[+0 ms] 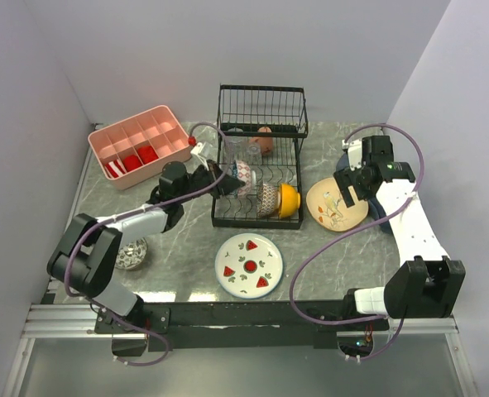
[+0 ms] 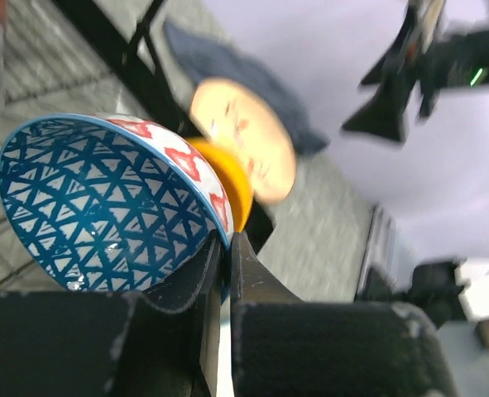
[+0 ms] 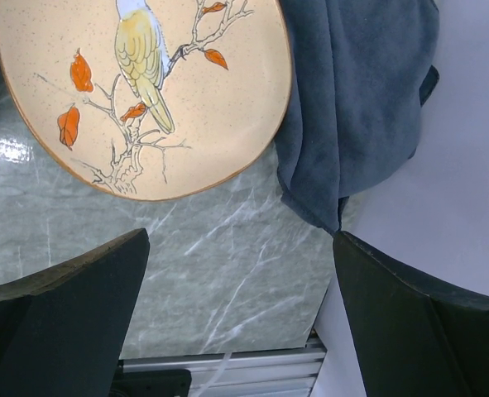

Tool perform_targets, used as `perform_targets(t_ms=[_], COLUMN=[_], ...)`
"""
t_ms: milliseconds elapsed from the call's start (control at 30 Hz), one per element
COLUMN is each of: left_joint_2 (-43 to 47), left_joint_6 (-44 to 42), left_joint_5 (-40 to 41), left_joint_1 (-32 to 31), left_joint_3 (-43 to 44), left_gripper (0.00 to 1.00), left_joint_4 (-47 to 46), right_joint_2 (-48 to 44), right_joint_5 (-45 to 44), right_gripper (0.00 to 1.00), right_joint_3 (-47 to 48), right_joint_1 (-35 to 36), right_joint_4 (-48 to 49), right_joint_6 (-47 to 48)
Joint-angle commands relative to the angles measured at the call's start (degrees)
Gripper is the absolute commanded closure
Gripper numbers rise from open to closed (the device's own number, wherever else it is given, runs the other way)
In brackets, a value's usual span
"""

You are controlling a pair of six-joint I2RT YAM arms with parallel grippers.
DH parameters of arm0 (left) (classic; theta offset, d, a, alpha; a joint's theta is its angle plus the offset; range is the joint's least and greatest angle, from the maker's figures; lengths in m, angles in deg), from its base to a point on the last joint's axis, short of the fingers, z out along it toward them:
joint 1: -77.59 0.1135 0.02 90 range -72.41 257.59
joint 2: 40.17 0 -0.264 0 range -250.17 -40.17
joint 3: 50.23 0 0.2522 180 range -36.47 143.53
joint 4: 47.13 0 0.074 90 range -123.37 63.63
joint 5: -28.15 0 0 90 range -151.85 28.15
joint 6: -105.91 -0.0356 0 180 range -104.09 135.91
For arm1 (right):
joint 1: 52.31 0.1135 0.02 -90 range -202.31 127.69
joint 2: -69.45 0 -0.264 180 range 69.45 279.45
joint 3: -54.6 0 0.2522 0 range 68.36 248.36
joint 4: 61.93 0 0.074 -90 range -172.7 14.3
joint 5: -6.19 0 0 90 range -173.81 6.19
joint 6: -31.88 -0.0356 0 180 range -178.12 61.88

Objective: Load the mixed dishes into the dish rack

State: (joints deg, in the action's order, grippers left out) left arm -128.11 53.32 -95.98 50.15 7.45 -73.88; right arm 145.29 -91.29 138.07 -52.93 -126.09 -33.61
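My left gripper is shut on the rim of the blue patterned bowl, holding it tilted over the left side of the black dish rack. In the rack stand the orange bowl, a brown patterned bowl and the terracotta cup. The cream bird plate lies flat to the right of the rack. My right gripper hangs open over the right part of that plate. The watermelon plate lies in front of the rack. A grey bowl sits near the left arm.
A pink compartment tray with red items stands at the back left. A dark blue cloth lies under the bird plate's far side, near the right wall. The table's near edge shows close below my right fingers.
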Motion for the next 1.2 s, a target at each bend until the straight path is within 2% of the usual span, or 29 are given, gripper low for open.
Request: perform_targets(t_ms=[0, 133, 267, 300, 433, 933, 1167], left_joint_2=[-1.0, -5.47, -11.45, -12.25, -14.27, -16.56, -21.3], left_joint_6=[10.65, 16.9, 27.6, 28.33, 29.03, 28.16, 29.56], left_joint_5=[1.62, -2.69, -7.44, -7.7, -8.59, -8.23, -10.52], left_joint_1=[0.28, 0.72, 2.39, 2.57, 2.39, 3.18, 2.92], left_joint_3=[-0.58, -0.94, -1.73, -1.82, -2.52, -3.23, 0.2], left_gripper=[0.99, 0.99, 0.99, 0.99, 0.99, 0.99, 0.99], left_joint_4=[-17.57, -25.31, -36.11, -39.09, -41.04, -31.04, -29.1], right_joint_2=[-2.36, -1.48, -0.42, -0.34, 0.72, 4.14, 3.97], right_joint_5=[-0.86, -2.09, -3.06, -3.32, -4.2, -6.05, -5.87], right_gripper=[0.0, 0.0, 0.0, 0.0, 0.0, 0.0, 0.0], right_joint_3=[-0.37, 0.6, 1.3, 1.3, 1.04, 2.44, 0.78], right_joint_1=[0.18, 0.18, 0.27, 0.27, 0.36, 5.37, 5.46], right_joint_4=[0.29, -0.06, -1.02, -1.02, -1.29, -0.41, 0.12], right_joint_6=[-0.78, -0.52, 0.1, 0.1, 0.1, 1.15, 1.06])
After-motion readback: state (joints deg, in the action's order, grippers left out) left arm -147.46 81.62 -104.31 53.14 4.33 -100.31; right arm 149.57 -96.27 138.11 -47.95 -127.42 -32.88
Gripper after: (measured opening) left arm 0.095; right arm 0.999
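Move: Just beneath the left hand, which holds the blue bowl, lies its free place in the rack, about 3 cm to the right and 9 cm down. At about that height, the patterned bowl stands some 8 cm to the right and the yellow bowl about 13 cm, both level with the hand fore and aft. The watermelon plate lies roughly 16 cm back, 3 cm right and 17 cm down. From the right hand, the free place is some 31 cm left, level fore and aft, 6 cm lower. Lowering the pinched blue bowl into the rack beside the patterned bowl, the left hand first lifts a centimetre or two, then sinks about 5 cm, all but pauses, and sinks again to end some 5.5 cm below its start. Meanwhile it rolls about 25 degrees around its fingers, forward side dipping; the fingers keep their grip on the rim. The empty, open right hand sinks about 2 cm. ##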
